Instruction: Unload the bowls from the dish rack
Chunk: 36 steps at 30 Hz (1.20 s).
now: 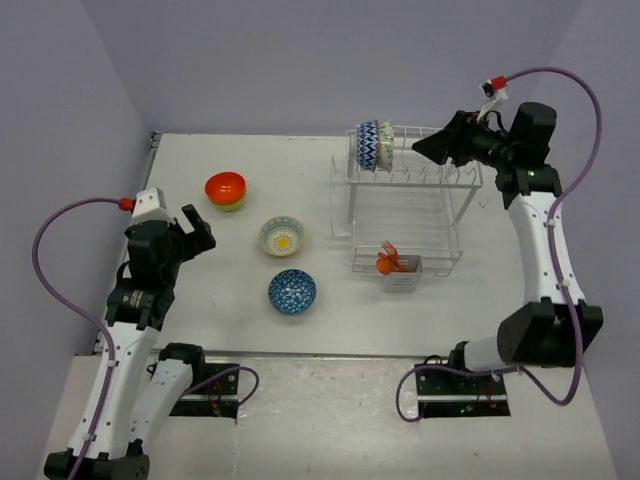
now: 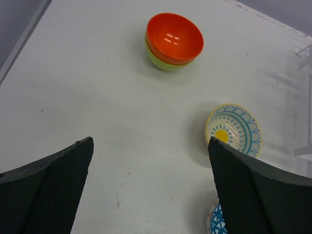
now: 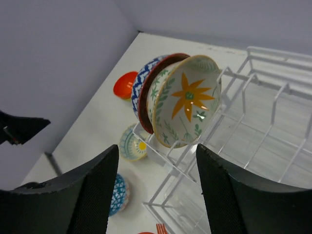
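Note:
The white wire dish rack point(image 1: 452, 188) stands at the back right. On edge in its top left slots stand a blue-white zigzag bowl point(image 1: 370, 146) with a red edge and a green-white bowl with an orange flower point(image 3: 187, 100). My right gripper point(image 1: 425, 147) is open and empty just right of them, and in its wrist view point(image 3: 157, 147) they fill the middle. On the table are an orange bowl point(image 1: 225, 186) stacked in a lime-green one point(image 2: 161, 62), a pale yellow bowl point(image 1: 281, 236) and a blue-patterned bowl point(image 1: 292, 291). My left gripper point(image 1: 195, 230) is open and empty above the table, left of them.
A small white caddy point(image 1: 402, 277) with orange utensils point(image 1: 386, 260) hangs on the rack's front. The table's left edge point(image 1: 150, 150) meets the wall close to the left arm. In the left wrist view, bare table lies between the open fingers point(image 2: 58, 185).

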Each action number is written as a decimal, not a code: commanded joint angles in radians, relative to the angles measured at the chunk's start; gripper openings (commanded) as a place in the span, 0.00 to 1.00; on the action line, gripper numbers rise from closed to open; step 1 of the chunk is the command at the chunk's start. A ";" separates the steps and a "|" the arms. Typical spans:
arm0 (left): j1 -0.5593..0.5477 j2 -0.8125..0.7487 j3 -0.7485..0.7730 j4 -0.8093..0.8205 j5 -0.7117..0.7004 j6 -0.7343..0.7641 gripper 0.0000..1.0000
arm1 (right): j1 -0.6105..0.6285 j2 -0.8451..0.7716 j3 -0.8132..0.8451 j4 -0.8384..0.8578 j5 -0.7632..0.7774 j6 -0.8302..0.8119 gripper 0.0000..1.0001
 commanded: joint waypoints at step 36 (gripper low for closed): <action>-0.003 -0.007 -0.009 0.074 0.114 0.052 1.00 | 0.100 0.456 0.091 0.595 -0.470 0.453 0.40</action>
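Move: From the right gripper, the floral bowl, right-hand one of the two bowls still in the dish rack, lies about 7 cm ahead, 8 cm to the left and some 11 cm lower. The zigzag bowl stands about 4 cm to the left of the floral bowl, level with it. The middle of the rack's top tier is about 7 cm ahead, 1 cm left and 16 cm below the gripper. From the left hand, the floral bowl is roughly 19 cm ahead, 44 cm to the right and 5 cm higher. Dip the right gripper forward and down over the rack first, then carry it mostly left, about 7 cm in all, up to the near rim of the floral bowl. Meanwhile swing the fingers some 30 degrees counter-clockwise to point more to the left, let them tip down slightly, and narrow their gap around the rim without shutting. ##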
